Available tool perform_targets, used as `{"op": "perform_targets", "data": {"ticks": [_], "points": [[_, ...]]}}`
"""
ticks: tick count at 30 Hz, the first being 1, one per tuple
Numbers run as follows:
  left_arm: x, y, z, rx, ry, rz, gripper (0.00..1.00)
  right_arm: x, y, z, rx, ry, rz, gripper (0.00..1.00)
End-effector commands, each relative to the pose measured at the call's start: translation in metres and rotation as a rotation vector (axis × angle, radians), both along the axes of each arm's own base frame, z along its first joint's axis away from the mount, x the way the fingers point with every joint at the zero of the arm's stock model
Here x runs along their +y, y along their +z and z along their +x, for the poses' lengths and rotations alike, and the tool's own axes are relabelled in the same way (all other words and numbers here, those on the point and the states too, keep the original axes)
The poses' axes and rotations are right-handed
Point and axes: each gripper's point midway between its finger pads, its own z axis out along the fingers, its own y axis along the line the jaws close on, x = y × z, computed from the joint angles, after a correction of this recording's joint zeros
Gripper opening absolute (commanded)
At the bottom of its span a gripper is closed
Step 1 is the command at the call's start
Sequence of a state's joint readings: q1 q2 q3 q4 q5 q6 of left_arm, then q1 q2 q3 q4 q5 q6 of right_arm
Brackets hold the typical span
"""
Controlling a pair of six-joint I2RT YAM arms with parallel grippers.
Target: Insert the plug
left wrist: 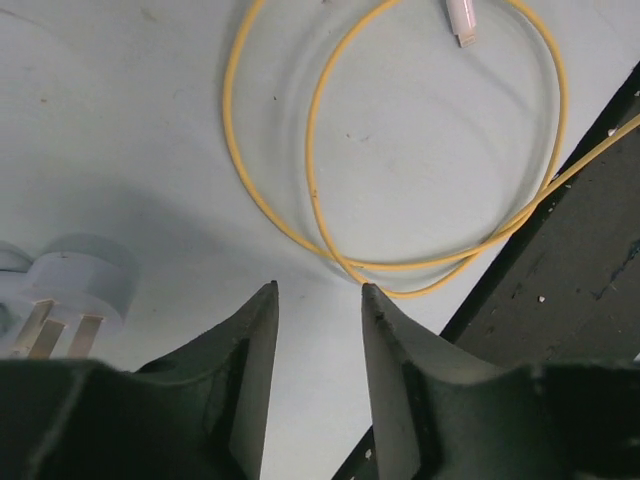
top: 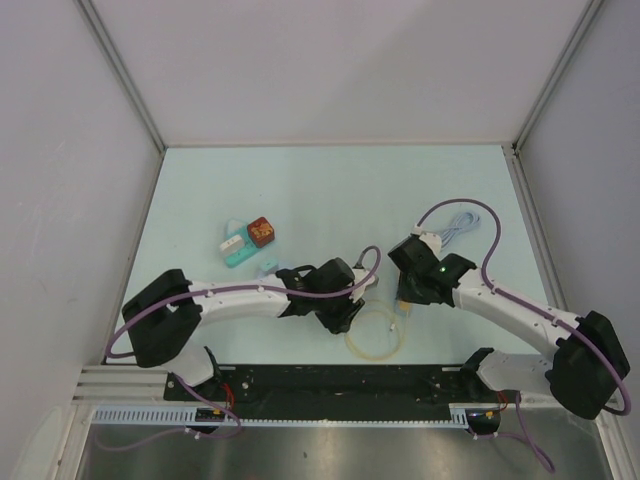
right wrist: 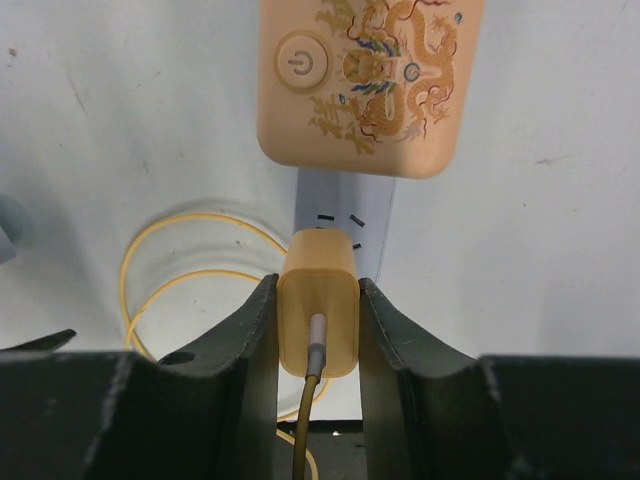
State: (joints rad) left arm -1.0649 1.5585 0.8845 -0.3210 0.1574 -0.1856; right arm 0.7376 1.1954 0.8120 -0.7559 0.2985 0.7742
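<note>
My right gripper [right wrist: 318, 282] is shut on the plug [right wrist: 318, 310], a yellow block with a cable running out of its back. The plug's front end sits against the white socket face [right wrist: 340, 205] of a power strip, just below a pair of slots. Its prongs are hidden. The strip's peach end [right wrist: 365, 80] carries a dragon pattern and a power button. In the top view the right gripper [top: 408, 290] is right of the table's middle. My left gripper [left wrist: 318, 290] is open and empty, just above the table beside a coiled yellow cable [left wrist: 315, 180].
A white plug with bare prongs [left wrist: 75, 285] lies left of the left gripper. Teal-and-white [top: 238, 248] and red-brown [top: 262, 231] adapters lie at mid-left. A lavender cord [top: 460, 225] lies behind the right arm. The black rail [left wrist: 580, 270] borders the near edge.
</note>
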Motion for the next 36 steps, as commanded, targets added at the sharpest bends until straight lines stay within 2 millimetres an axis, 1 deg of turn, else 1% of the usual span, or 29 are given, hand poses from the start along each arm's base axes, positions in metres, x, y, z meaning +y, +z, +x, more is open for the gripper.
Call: {"op": "perform_targets", "data": {"ticks": [1, 2, 3, 4, 5, 6, 7, 9, 10, 11, 12, 13, 14, 16, 17, 19, 20, 21, 23, 24, 25, 26, 27, 30, 31, 34, 35, 36], "points": [[-0.014, 0.035, 0.017, -0.093, 0.060, -0.103, 0.49, 0.003, -0.002, 0.006, -0.035, -0.029, 0.007, 0.00], [-0.014, 0.040, 0.020, -0.109, 0.068, -0.110, 0.53, 0.001, -0.004, 0.005, -0.032, -0.034, -0.002, 0.00], [-0.014, 0.051, 0.023, -0.136, 0.078, -0.133, 0.56, -0.001, -0.004, 0.004, -0.031, -0.040, -0.006, 0.00], [-0.012, 0.057, 0.029, -0.165, 0.099, -0.141, 0.59, -0.003, -0.004, 0.005, -0.039, -0.047, -0.014, 0.00], [-0.010, 0.063, 0.034, -0.185, 0.116, -0.151, 0.60, -0.004, -0.003, 0.005, -0.042, -0.050, -0.017, 0.00], [-0.008, 0.069, 0.037, -0.200, 0.131, -0.162, 0.64, -0.005, -0.003, 0.005, -0.046, -0.052, -0.019, 0.00], [-0.005, 0.083, 0.045, -0.244, 0.161, -0.189, 0.69, -0.005, -0.001, 0.006, -0.053, -0.056, -0.015, 0.00], [0.001, 0.096, 0.054, -0.281, 0.198, -0.217, 0.75, -0.004, -0.001, 0.006, -0.054, -0.055, -0.007, 0.00], [0.005, 0.110, 0.058, -0.314, 0.222, -0.252, 0.81, -0.003, -0.001, 0.007, -0.054, -0.057, -0.004, 0.00], [0.013, 0.117, 0.067, -0.344, 0.260, -0.260, 0.83, -0.003, -0.001, 0.007, -0.054, -0.059, -0.006, 0.00], [0.018, 0.123, 0.072, -0.362, 0.279, -0.269, 0.84, -0.004, -0.001, 0.008, -0.058, -0.063, -0.006, 0.00], [0.023, 0.129, 0.077, -0.385, 0.301, -0.282, 0.90, -0.003, -0.001, 0.008, -0.060, -0.064, -0.006, 0.00], [0.036, 0.142, 0.086, -0.429, 0.346, -0.302, 0.93, -0.003, -0.001, 0.008, -0.061, -0.064, -0.005, 0.00], [0.049, 0.154, 0.094, -0.482, 0.388, -0.325, 0.99, -0.003, 0.000, 0.010, -0.068, -0.066, -0.003, 0.00], [0.065, 0.162, 0.102, -0.534, 0.431, -0.326, 0.99, -0.004, 0.000, 0.011, -0.067, -0.074, -0.002, 0.00], [0.079, 0.172, 0.110, -0.590, 0.474, -0.335, 1.00, -0.004, 0.000, 0.013, -0.070, -0.077, 0.001, 0.00], [0.093, 0.178, 0.115, -0.629, 0.497, -0.331, 1.00, -0.004, 0.000, 0.014, -0.071, -0.078, 0.004, 0.00], [0.101, 0.183, 0.119, -0.663, 0.527, -0.327, 1.00, -0.004, 0.000, 0.014, -0.074, -0.082, 0.006, 0.00], [0.116, 0.186, 0.125, -0.713, 0.557, -0.309, 1.00, -0.003, 0.003, 0.016, -0.083, -0.086, 0.018, 0.00], [0.124, 0.194, 0.128, -0.748, 0.587, -0.315, 1.00, -0.004, 0.004, 0.017, -0.087, -0.091, 0.021, 0.00], [0.131, 0.193, 0.130, -0.771, 0.600, -0.301, 1.00, -0.003, 0.005, 0.017, -0.091, -0.094, 0.027, 0.00], [0.136, 0.194, 0.132, -0.788, 0.617, -0.294, 1.00, -0.003, 0.007, 0.018, -0.097, -0.099, 0.033, 0.00], [0.141, 0.199, 0.135, -0.814, 0.640, -0.299, 1.00, -0.004, 0.010, 0.019, -0.108, -0.104, 0.040, 0.00], [0.151, 0.201, 0.138, -0.852, 0.670, -0.284, 1.00, -0.005, 0.015, 0.020, -0.120, -0.107, 0.057, 0.00], [0.157, 0.198, 0.140, -0.862, 0.691, -0.267, 1.00, -0.005, 0.017, 0.021, -0.124, -0.112, 0.062, 0.00], [0.163, 0.196, 0.142, -0.879, 0.721, -0.266, 1.00, -0.007, 0.020, 0.021, -0.134, -0.116, 0.071, 0.00], [0.165, 0.189, 0.142, -0.874, 0.724, -0.253, 1.00, -0.008, 0.020, 0.021, -0.135, -0.118, 0.070, 0.00], [0.165, 0.189, 0.143, -0.877, 0.727, -0.258, 1.00, -0.009, 0.019, 0.021, -0.129, -0.117, 0.064, 0.00]]}}
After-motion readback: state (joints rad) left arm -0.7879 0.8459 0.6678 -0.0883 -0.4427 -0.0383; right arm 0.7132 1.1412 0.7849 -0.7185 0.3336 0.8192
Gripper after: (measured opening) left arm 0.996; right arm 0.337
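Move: The left gripper is empty. The round socket with its pink and green plugs lies about 11 cm ahead of it, 15 cm left and 2 cm lower; the grey coil lies 8 cm ahead, 5 cm left. From the right gripper, which holds the small yellow plug, the power strip's near end is about 1 cm ahead and 4 cm below, the orange plug 6 cm ahead and 1 cm right, the yellow cable loop 8 cm back and 7 cm left. Pull the empty left gripper up, left and forward, away from the cable loop to high over the round socket, some 18 cm of rise, opening it fully while swinging its fingers up from pointing down to nearly level forward. Keep the right grip on the yellow plug: settle it half a centimetre down at the strip's near end, hold it there, then raise it a good centimetre, easing slightly forward. ##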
